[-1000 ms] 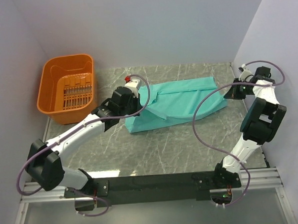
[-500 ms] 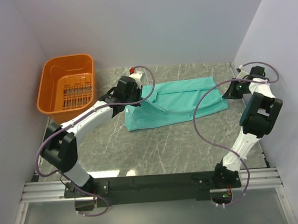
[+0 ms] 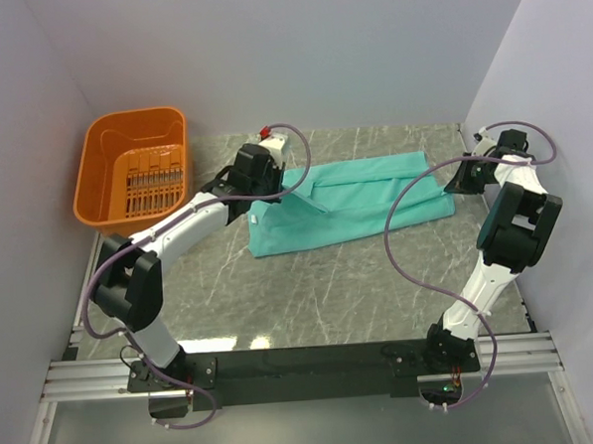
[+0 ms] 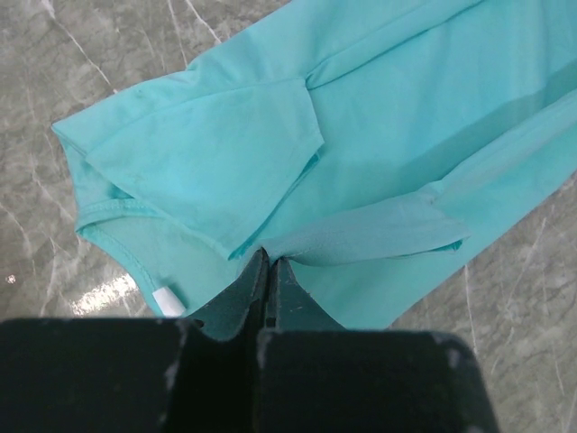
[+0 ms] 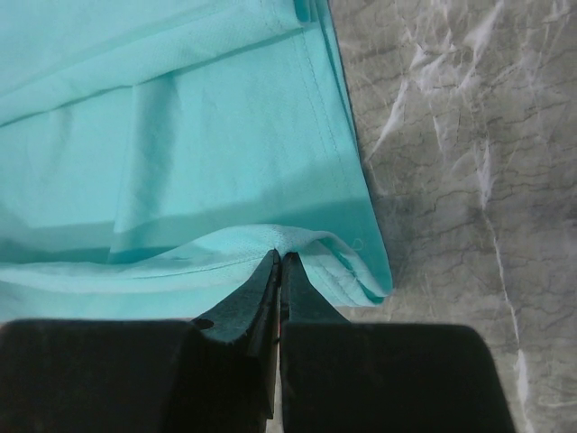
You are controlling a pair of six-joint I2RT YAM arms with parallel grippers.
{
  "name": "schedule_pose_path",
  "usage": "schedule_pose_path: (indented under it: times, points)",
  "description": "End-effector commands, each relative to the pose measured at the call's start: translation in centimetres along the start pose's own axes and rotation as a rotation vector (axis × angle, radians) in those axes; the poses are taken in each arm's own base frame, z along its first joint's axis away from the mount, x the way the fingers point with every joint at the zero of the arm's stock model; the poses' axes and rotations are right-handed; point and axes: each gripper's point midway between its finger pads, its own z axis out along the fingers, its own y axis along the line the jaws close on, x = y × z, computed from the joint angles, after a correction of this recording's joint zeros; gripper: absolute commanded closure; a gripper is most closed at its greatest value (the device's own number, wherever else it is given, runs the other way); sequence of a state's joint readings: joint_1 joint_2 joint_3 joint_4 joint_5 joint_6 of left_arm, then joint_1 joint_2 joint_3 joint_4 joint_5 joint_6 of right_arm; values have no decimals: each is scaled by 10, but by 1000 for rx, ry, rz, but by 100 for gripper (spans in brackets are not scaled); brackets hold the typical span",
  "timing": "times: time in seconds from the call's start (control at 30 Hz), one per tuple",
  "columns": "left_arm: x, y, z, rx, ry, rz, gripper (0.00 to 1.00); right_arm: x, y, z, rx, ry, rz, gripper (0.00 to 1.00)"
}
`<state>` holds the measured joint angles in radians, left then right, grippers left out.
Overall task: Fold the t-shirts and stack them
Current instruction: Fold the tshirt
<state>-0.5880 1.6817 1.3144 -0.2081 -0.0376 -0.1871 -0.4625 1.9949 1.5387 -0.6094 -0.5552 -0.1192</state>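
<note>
A teal t-shirt (image 3: 365, 203) lies folded lengthwise as a long band across the marble table. My left gripper (image 3: 275, 188) is shut on a fold of the t-shirt at its left end and holds that fold lifted; in the left wrist view the closed tips (image 4: 269, 257) pinch cloth beside the white neck label (image 4: 167, 299). A sleeve flap (image 4: 207, 162) lies folded over below. My right gripper (image 3: 460, 181) is shut on the t-shirt's right end; in the right wrist view its tips (image 5: 279, 257) pinch the doubled hem (image 5: 352, 266) near the corner.
An orange plastic basket (image 3: 97, 205) stands at the back left, just left of my left arm. Grey walls close in the back and both sides. Bare marble (image 3: 320, 290) lies between the t-shirt and the arm bases.
My left arm has swung its elbow in and carried its gripper toward the back, drawing the t-shirt's held fold along. My right arm has barely moved; its gripper stays at the right end.
</note>
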Motion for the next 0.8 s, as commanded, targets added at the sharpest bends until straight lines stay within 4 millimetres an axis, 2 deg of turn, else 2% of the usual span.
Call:
schedule_pose_path:
  times: [0.0,0.6,0.77]
  points:
    - [-29,0,5,17,-81,22,99,-12,1,2,18,-42,-14,100]
    - [-43,13,42,-9,-63,45,99,-6,-8,5,59,-37,-2,100]
    - [-43,22,50,-28,-63,36,99,-6,-9,8,60,-37,4,100]
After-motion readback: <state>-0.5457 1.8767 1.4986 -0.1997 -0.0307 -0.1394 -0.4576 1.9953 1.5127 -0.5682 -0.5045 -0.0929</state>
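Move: From the left hand, which already holds the raised near-side fold, the t-shirt's far-left corner lies about 13 cm ahead, 7 cm left and roughly 12 cm below. The near-left corner is some 11 cm back and 7 cm left, the white tag 7 cm left and about level. From the right hand, the folded strip's right end lies about 9 cm ahead, 4 cm left and 5 cm down; the near-right corner is 5 cm straight back. With its fingers still shut on the raised cloth, the left hand carries it forward about 5 cm over the t-shirt towards the far edge, sinking some 1.5 cm on the way and drifting a touch to the right, the wrist barely turning. The right hand keeps its pinch on the other end of the raised fold, almost in place and easing down about 1 cm, so that the cloth stays held up between the two grippers. ##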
